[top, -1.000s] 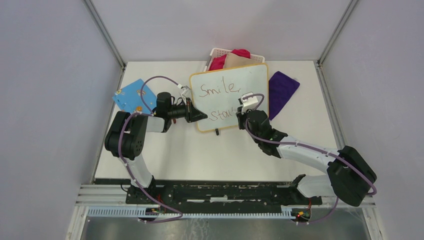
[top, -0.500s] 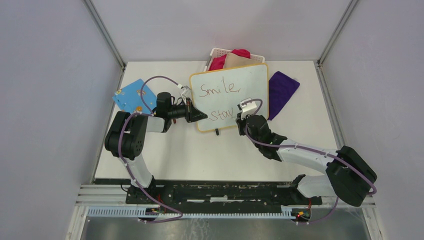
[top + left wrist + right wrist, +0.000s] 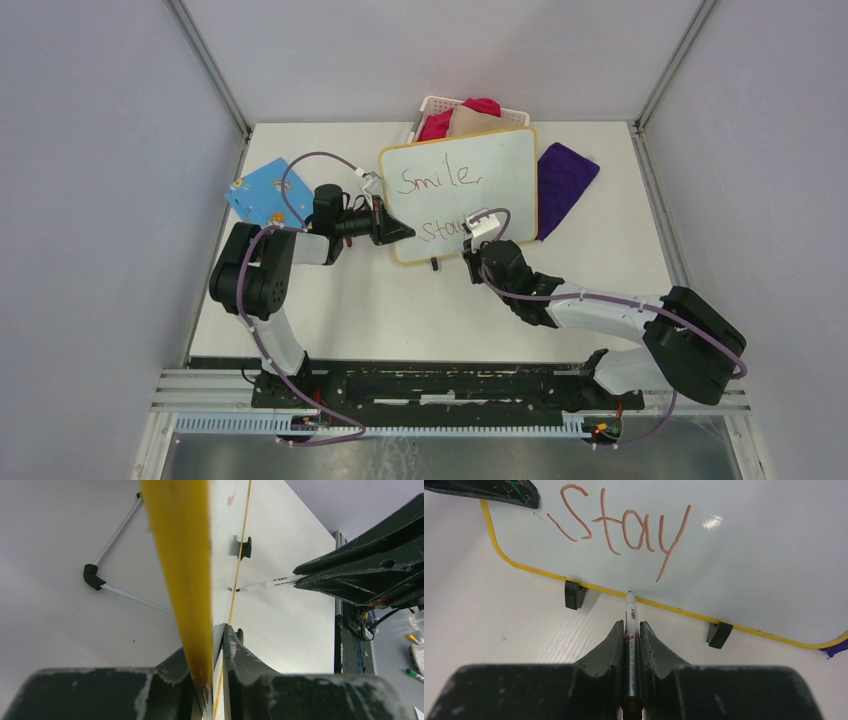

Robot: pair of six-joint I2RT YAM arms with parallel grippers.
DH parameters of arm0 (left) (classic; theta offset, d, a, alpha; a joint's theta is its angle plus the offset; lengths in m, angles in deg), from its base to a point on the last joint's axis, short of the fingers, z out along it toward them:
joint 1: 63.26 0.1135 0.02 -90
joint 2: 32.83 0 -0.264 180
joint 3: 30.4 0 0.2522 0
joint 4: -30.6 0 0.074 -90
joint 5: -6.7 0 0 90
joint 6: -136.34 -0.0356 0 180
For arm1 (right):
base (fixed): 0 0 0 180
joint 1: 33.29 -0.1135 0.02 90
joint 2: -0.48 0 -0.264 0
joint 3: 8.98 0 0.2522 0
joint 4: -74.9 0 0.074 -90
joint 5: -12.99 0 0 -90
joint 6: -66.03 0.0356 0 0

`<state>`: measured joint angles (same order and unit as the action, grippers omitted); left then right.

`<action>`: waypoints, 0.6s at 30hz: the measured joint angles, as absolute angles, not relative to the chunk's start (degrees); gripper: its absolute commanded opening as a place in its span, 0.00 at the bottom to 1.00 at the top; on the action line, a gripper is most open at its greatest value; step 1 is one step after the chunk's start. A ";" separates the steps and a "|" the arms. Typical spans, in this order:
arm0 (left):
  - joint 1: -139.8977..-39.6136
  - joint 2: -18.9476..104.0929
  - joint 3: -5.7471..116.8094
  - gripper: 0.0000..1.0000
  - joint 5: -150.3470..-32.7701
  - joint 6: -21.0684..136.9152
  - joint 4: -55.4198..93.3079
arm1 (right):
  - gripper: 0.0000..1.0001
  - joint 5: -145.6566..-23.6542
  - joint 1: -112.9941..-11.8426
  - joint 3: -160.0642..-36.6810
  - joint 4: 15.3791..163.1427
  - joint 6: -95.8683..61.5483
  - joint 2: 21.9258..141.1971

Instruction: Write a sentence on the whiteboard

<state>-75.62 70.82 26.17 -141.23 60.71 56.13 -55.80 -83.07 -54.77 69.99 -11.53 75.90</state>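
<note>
The whiteboard (image 3: 505, 165) with its yellow rim stands tilted at the back middle of the table. On it in red is the sentence, "Smile," (image 3: 438, 178) above "stay" (image 3: 624, 525). My left gripper (image 3: 400, 232) is shut on the board's left lower edge, and the yellow rim (image 3: 180, 555) runs between its jaws (image 3: 212, 635). My right gripper (image 3: 631, 627) is shut on a white marker (image 3: 630, 615). The marker's tip sits at the board's lower rim, just below the tail of the "y". In the top view the right gripper (image 3: 476, 243) is at the board's near edge.
A white basket (image 3: 428, 104) with red and beige cloths stands behind the board. A purple cloth (image 3: 565, 180) lies to its right and a blue board (image 3: 262, 190) behind my left arm. Two black feet (image 3: 574, 594) prop the board's lower edge.
My right gripper has moved left and nearer with the marker, from the board's face right of "stay" down to its lower rim. The left gripper and the board have not moved.
</note>
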 measured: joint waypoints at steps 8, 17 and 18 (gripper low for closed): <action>-75.64 70.82 26.17 0.02 -141.21 60.71 56.13 | 0.00 -56.04 -84.71 -59.01 70.32 -11.35 79.35; -75.66 70.82 26.23 0.02 -141.21 60.71 56.08 | 0.00 -53.99 -84.86 -58.97 71.69 -12.45 72.64; -75.66 70.82 26.26 0.02 -141.21 60.71 56.08 | 0.00 -53.42 -84.60 -58.55 71.72 -12.79 71.02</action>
<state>-75.66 70.82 26.26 -141.21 60.71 56.08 -53.42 -84.60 -58.55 71.72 -12.79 71.02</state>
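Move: Ahead of the right hand, which holds the marker with its tip just short of the whiteboard, the bare spot by the lower edge is about 8 cm forward, 5 cm left and 5 cm down. The middle of "Stay" is 10 cm ahead, 7 cm left and 1 cm below; the left clip 6 cm ahead, 8 cm left, 8 cm down. From the left hand, still gripping the board's left edge, the spot lies some 9 cm right, 1 cm nearer the base and 4 cm lower. Sweeping left about 2.5 cm, the right hand runs the marker tip along the board's lower edge beneath "Stay", dipping slightly before it rises and touching the board briefly. It then swings up to some 5 cm above its starting height while coming back right about 2 cm; the wrist tips up a little and the tip comes off the board. The left fingers keep their hold on the board. ##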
